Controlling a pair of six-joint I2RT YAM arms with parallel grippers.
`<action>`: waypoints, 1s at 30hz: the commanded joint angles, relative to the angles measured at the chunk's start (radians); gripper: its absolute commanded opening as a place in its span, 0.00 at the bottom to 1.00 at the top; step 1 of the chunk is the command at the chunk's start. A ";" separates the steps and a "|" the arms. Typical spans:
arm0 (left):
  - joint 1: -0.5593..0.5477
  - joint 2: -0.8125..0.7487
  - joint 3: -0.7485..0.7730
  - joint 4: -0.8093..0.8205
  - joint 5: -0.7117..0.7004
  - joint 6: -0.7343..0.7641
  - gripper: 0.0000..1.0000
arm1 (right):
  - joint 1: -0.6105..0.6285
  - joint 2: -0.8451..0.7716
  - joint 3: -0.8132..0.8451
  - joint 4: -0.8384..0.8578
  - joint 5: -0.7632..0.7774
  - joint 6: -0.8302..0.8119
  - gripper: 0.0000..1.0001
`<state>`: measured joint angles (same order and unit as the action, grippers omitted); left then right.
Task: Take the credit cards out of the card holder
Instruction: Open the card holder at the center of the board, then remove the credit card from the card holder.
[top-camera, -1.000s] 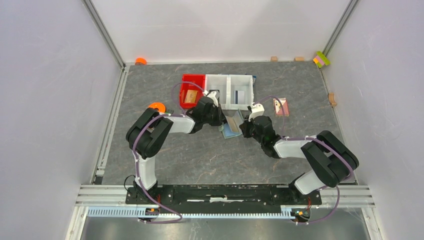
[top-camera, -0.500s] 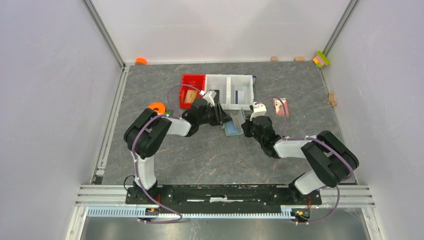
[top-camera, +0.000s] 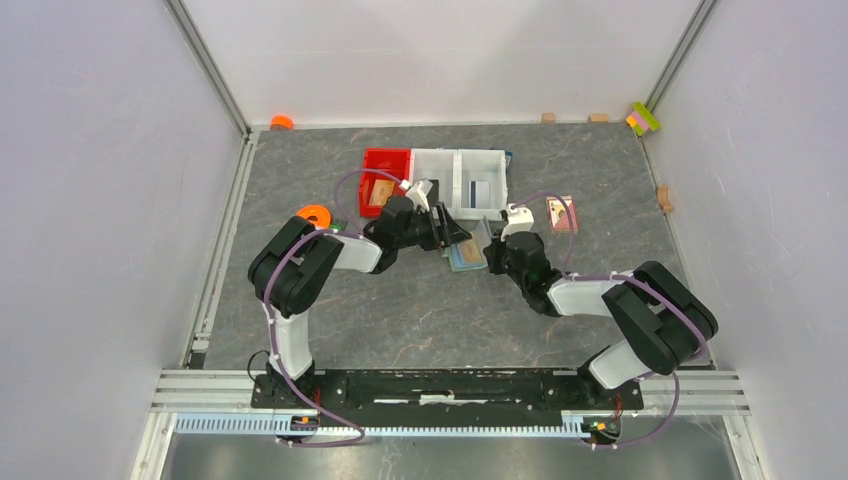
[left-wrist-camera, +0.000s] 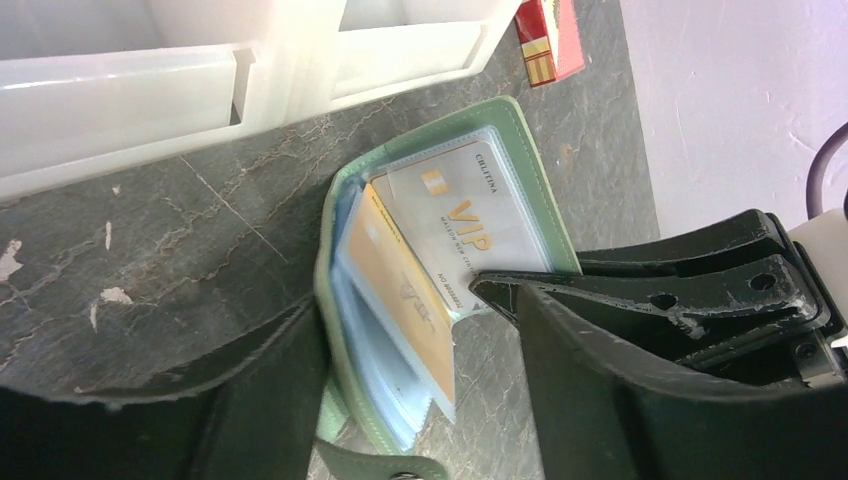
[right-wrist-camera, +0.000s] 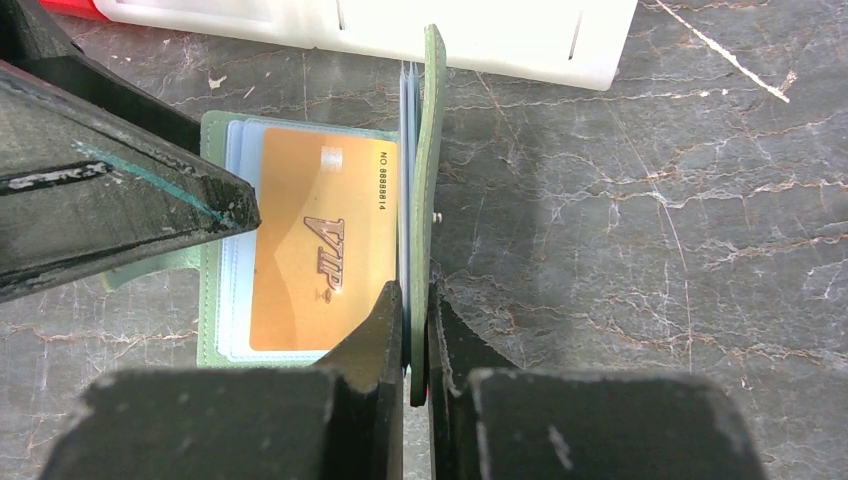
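Note:
The sage-green card holder (top-camera: 466, 254) lies open on the table in front of the bins. One cover (right-wrist-camera: 434, 150) stands upright, and my right gripper (right-wrist-camera: 418, 292) is shut on its edge. The other half (left-wrist-camera: 326, 300) lies flat with its clear pockets fanned. A tan-gold credit card (right-wrist-camera: 320, 250) sits in the top pocket, also seen in the left wrist view (left-wrist-camera: 400, 290). A grey VIP card (left-wrist-camera: 460, 215) sits in the pocket against the raised cover. My left gripper (left-wrist-camera: 395, 310) is open, one finger on each side of the fanned pockets, holding nothing.
A red bin (top-camera: 385, 180) and white bins (top-camera: 470, 185) stand just behind the holder; a tan card (top-camera: 380, 195) lies in the red one, a pale card (top-camera: 481, 192) in a white one. A pink flat item (top-camera: 562, 213) lies right, an orange roll (top-camera: 315, 214) left.
My left gripper has opened and risen a little. The right gripper has kept its hold on the cover, shifting only slightly.

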<state>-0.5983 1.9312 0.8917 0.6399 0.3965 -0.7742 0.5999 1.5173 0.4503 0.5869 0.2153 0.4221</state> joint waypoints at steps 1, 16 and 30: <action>0.003 0.013 0.014 0.037 0.023 -0.018 0.70 | -0.006 -0.005 0.019 -0.013 0.021 0.003 0.00; 0.010 0.057 0.075 -0.060 0.041 0.001 0.05 | -0.006 -0.068 0.003 -0.083 0.181 0.042 0.48; 0.010 0.048 0.073 -0.005 0.095 0.005 0.02 | -0.006 -0.246 -0.171 0.241 0.025 -0.129 0.45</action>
<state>-0.5846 1.9869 0.9398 0.5793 0.4393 -0.7834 0.5945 1.2610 0.3061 0.6510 0.3649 0.3592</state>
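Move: Just ahead and left of the left leaf of the card holder, the open left hand has that leaf's middle about 2 cm back, 3 cm to its right and 3 cm lower; the white box is about 11 cm straight ahead of it. The right hand still pinches the upright right leaf, whose middle is roughly 2 cm ahead; the left leaf is about 5 cm to its left and 1 cm ahead, the card pack some 14 cm right and 8 cm ahead. Sinking about 2 cm, the left hand closes its open fingers on the outer left edge of the left leaf and pinches it. Once it has nearly shut, the right hand swings the right leaf out to the right, opening its fingers to about half and letting go; it travels some 4 cm right, dips slightly, then rises about 5 cm clear, tilting its fingertips up about 10 degrees. ##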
